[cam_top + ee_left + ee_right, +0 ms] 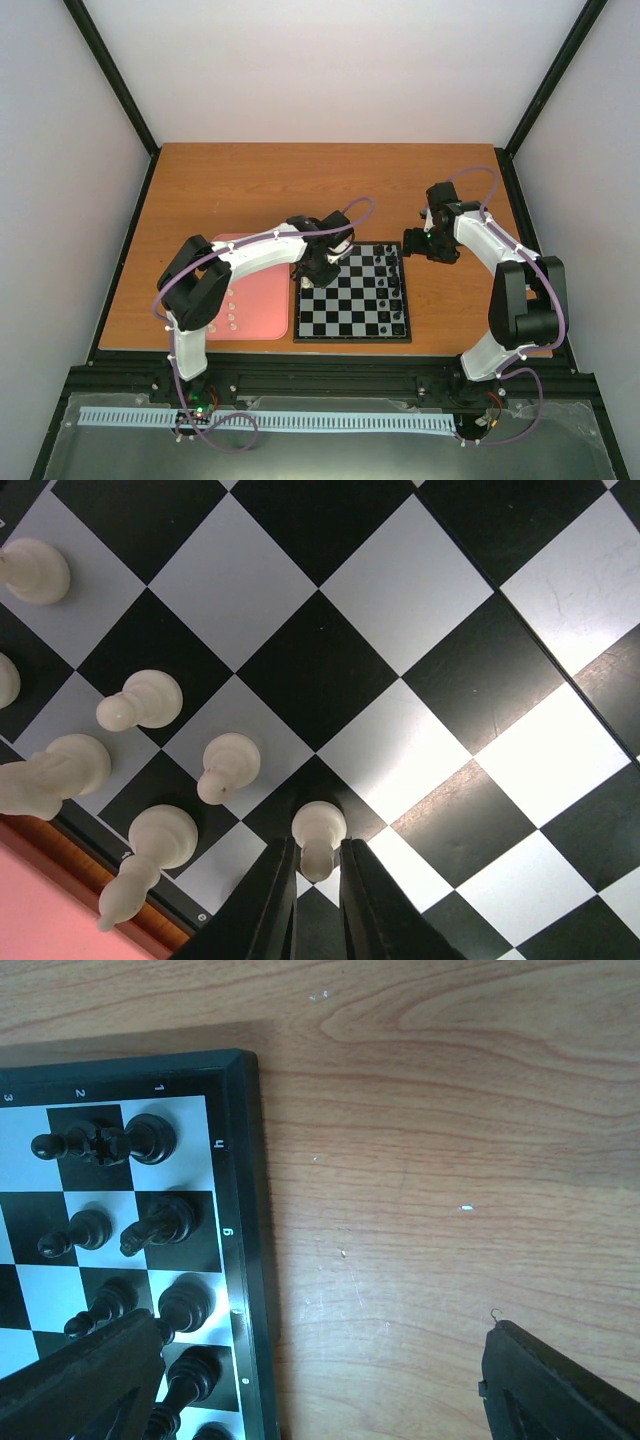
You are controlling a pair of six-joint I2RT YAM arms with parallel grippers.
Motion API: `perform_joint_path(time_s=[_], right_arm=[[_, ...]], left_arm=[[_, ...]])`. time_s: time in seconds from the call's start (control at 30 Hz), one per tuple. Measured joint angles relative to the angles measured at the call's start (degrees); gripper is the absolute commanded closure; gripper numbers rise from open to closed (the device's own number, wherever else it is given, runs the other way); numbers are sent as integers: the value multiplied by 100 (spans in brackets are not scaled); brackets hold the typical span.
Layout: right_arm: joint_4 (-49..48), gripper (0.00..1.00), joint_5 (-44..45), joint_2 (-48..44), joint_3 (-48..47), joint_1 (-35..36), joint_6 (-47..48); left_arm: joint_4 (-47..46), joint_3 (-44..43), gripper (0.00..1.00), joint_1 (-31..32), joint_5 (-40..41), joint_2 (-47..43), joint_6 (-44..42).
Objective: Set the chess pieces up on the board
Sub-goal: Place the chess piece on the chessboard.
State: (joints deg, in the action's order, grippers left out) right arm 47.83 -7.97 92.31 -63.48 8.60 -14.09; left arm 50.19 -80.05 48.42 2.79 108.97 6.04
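Note:
The board lies at the middle of the table's front edge. In the left wrist view a cream pawn stands upright on a black square of the board. My left gripper straddles the pawn's head with its jaws narrowly apart and thin gaps on both sides, so it is open. Several more cream pieces stand in two rows beside it along the board's left edge. From above, my left gripper is over the board's far left corner. My right gripper hangs wide open and empty over bare wood off the board's far right corner.
A pink tray left of the board carries several small cream pieces. Black pieces fill the board's right columns, and they stand just left of my right gripper's left finger. The board's black border runs beside them.

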Motion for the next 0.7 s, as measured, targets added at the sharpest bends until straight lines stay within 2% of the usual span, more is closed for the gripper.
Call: perform_joint_path(time_s=[0.13,0.53,0.7], right_arm=[[0,0,-2,0,0,0,11],[-7,0,-39,0,0,0,11],[-7,0,-46,0,0,0,11]], left_arm=[[0,0,83,0,24,0,2],[87,7,67,-4,105,-278,31],[221,-116,52,-4,258,-415,39]])
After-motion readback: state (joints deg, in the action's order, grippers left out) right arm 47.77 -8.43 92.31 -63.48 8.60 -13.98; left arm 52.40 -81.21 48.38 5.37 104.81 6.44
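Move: The left hand has its barely parted fingertips on either side of the head of the white pawn, which already stands on a dark square, its middle about 1 cm below. Another pawn is some 3 cm ahead of it, level sideways; a tall white piece stands about 3 cm to its left, and the bishop 3 cm left and 3 cm ahead. From the idle right hand the white pawn lies about 22 cm left, 4 cm back and some 4 cm down. The left fingers clear the white pawn's head: they stay put around it for a moment, parting only a hair, then spread to a bit under half open as the hand climbs about 3 cm nearly straight up, gathering speed, away from the pawn and the board. The wrist barely tilts. ##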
